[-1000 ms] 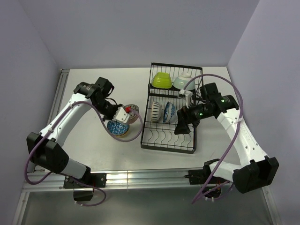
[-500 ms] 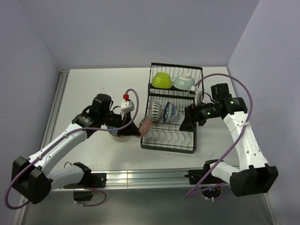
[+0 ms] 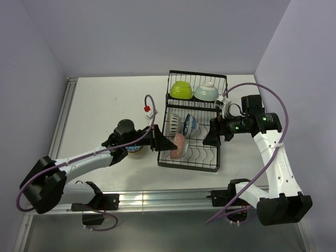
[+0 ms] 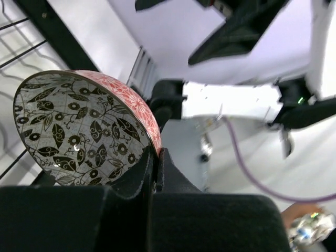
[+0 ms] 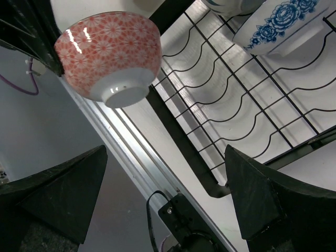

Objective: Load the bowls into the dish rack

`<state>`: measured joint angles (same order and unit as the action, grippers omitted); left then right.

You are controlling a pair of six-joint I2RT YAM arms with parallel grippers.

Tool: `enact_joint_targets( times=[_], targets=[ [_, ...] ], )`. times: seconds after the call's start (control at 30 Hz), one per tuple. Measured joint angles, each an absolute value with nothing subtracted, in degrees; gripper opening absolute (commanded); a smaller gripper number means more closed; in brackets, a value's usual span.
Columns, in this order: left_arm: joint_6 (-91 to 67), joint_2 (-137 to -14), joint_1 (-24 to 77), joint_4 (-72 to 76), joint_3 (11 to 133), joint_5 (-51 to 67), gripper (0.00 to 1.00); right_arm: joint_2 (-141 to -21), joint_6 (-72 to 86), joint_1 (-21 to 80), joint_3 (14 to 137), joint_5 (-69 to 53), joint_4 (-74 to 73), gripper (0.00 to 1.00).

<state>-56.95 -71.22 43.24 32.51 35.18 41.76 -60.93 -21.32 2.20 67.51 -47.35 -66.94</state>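
Observation:
My left gripper (image 3: 169, 145) is shut on the rim of a bowl (image 3: 179, 145) that is red-flowered outside and dark-leafed inside (image 4: 79, 126). It holds the bowl tilted on edge over the front slots of the black wire dish rack (image 3: 212, 168). The fingertips (image 4: 163, 157) pinch the rim. Lime green (image 3: 181, 90) and pale mint (image 3: 206, 92) bowls sit in the rack's far section. A striped white bowl (image 3: 173, 125) and a blue-flowered bowl (image 3: 190, 126) stand in the slots. My right gripper (image 3: 211, 138) hangs open at the rack's right side. Its wrist view looks over at the red bowl (image 5: 107, 55).
One more bowl (image 3: 135, 150) rests on the table, partly hidden under my left forearm. An aluminium rail (image 3: 157, 198) runs along the near table edge. Purple cables loop from both arms. Grey walls close in on the left, back and right.
My left arm swung right, carrying the red bowl from the table beside the rack to above its front slots. My right arm drew back slightly to the right, still open.

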Motion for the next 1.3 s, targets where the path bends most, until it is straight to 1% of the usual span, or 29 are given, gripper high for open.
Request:
enact_joint_targets(
  times=[0.17,0.37,0.53,1.13,1.3],
  targets=[
    [-64.9,-75.59,43.88,40.36,33.95,36.69,0.0,-60.03,-20.25,1.8,67.51,-46.35,-66.22,1.0],
    [-69.87,-75.81,44.97,41.25,30.39,29.95,0.0,-56.47,-17.87,1.19,67.16,-44.86,-63.75,1.0],
    [-71.35,-76.4,45.39,41.25,27.92,26.81,0.0,-54.68,-15.97,0.84,67.05,-44.18,-62.72,1.0],
    [-73.54,-85.95,44.71,48.64,27.44,26.11,0.0,-53.58,-14.59,0.82,65.98,-44.29,-62.22,1.0],
    [-74.22,-87.94,42.7,51.57,27.31,27.77,0.0,-53.49,-14.7,0.82,65.98,-44.27,-62.24,1.0]
  ],
)
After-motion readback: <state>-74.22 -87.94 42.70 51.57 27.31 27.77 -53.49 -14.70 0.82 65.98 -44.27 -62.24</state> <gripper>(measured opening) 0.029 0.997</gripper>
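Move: My left hand holds the red patterned bowl on edge over the rack. Its place, the near-left part of the lower tier, lies about 6 cm ahead, 3 cm to the right and 13 cm below. The striped bowl stands some 16 cm straight ahead, and the blue flower bowl equally far out but 7 cm to the right, both about 13 cm lower. From my right hand, that free place is roughly 15 cm left, 2 cm ahead and 13 cm down. With my left fingers still shut on the rim, I carry the red patterned bowl a little forward, then lower it steeply towards the near-left part of the rack, about 8 cm down in all. I ease forward again at the end, some 5 cm in total, while the wrist swings the fingertips about 15 degrees counter-clockwise and rolls some 20 degrees. ##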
